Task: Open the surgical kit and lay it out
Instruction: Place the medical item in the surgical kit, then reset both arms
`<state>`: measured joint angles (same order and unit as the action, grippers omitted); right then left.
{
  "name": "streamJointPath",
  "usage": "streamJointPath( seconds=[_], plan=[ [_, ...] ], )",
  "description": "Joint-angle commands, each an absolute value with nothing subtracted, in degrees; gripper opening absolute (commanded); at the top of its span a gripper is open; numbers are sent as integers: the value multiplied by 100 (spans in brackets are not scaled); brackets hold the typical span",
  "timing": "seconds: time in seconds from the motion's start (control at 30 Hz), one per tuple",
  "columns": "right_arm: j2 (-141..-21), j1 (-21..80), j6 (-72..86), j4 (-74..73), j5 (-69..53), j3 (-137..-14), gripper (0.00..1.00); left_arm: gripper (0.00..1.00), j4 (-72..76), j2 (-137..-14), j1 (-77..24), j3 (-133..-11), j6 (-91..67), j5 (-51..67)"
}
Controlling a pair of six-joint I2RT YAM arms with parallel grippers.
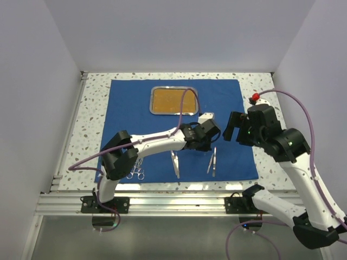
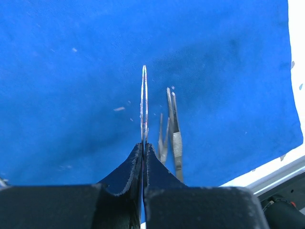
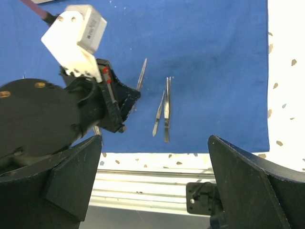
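Note:
The royal-blue cloth [image 1: 130,108] lies spread flat, with the steel tray [image 1: 153,101] and its orange-brown inside at its far middle. Scissors [image 1: 135,173], forceps [image 1: 175,163] and tweezers [image 1: 212,162] lie along the cloth's near edge. My left gripper [image 2: 144,145] hangs above the cloth just left of the tweezers [image 2: 175,131], shut on a slim silver instrument [image 2: 144,102] seen edge-on. The right wrist view shows that instrument [image 3: 142,72] sticking out of the left gripper [image 3: 134,95]. To its right my right gripper [image 1: 232,128] is open and holds nothing.
Speckled tabletop [image 1: 260,157] borders the cloth on the right and the near side. An aluminium rail [image 1: 179,203] runs along the near edge. White walls close in the left, the right and the back. A purple cable [image 1: 187,100] arcs over the tray.

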<state>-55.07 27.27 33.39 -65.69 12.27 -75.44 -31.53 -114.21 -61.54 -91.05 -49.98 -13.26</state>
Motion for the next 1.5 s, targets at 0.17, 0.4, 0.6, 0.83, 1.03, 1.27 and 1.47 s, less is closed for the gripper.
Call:
streamJointPath(
  seconds=[0.17,0.4,0.6,0.83,1.03,1.27,1.47],
  plan=[
    [-4870,2716,3270,-7470,1028,-7655,98,0,-3261,-11856,-6925,-9105,-6081,-2013],
    [-4474,2707,3243,-7857,923,-7691,98,8,-3550,-12094,-7286,-9290,-6557,-2083],
    [-4193,2716,3261,-7928,756,-7568,98,94,-4094,-11936,-7523,-9614,-6583,-2407],
    [-4069,2716,3217,-7480,361,-7471,98,99,-5236,-10979,-7576,-9808,-6619,-3355],
    [-4078,2716,3138,-6935,316,-7260,99,99,-5905,-9881,-7602,-9870,-6004,-4146],
    [-3833,2716,2698,-5760,18,-7418,98,99,-6275,-7467,-7682,-9203,-5239,-4921],
    [-3911,2716,2848,-5520,123,-7479,98,99,-6433,-5970,-7682,-8790,-5080,-5238]
  ],
)
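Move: The left hand, closed on a thin silver instrument, is bringing it to the right-hand group on the blue cloth; its spot lies about 9 cm back, 3 cm to the right and 7 cm below. The short instrument is right beside that spot, 1 cm farther right, and the long tweezers 2 cm beyond it. The middle tool pair is about 8 cm back and 12 cm left of the hand. From the right hand the spot is some 3 cm back, 8 cm left and 24 cm down. Still gripping the thin instrument, the left hand lays it down beside the short one, coming back about 8 cm and down 6, then opens wide and lets go. It leaves empty, first straight up, then swinging left too, some 35 cm up, with the fingers tipping upward about 30 degrees. The right hand, open and empty, draws back about 8 cm, then eases forward and lifts 5 cm. ##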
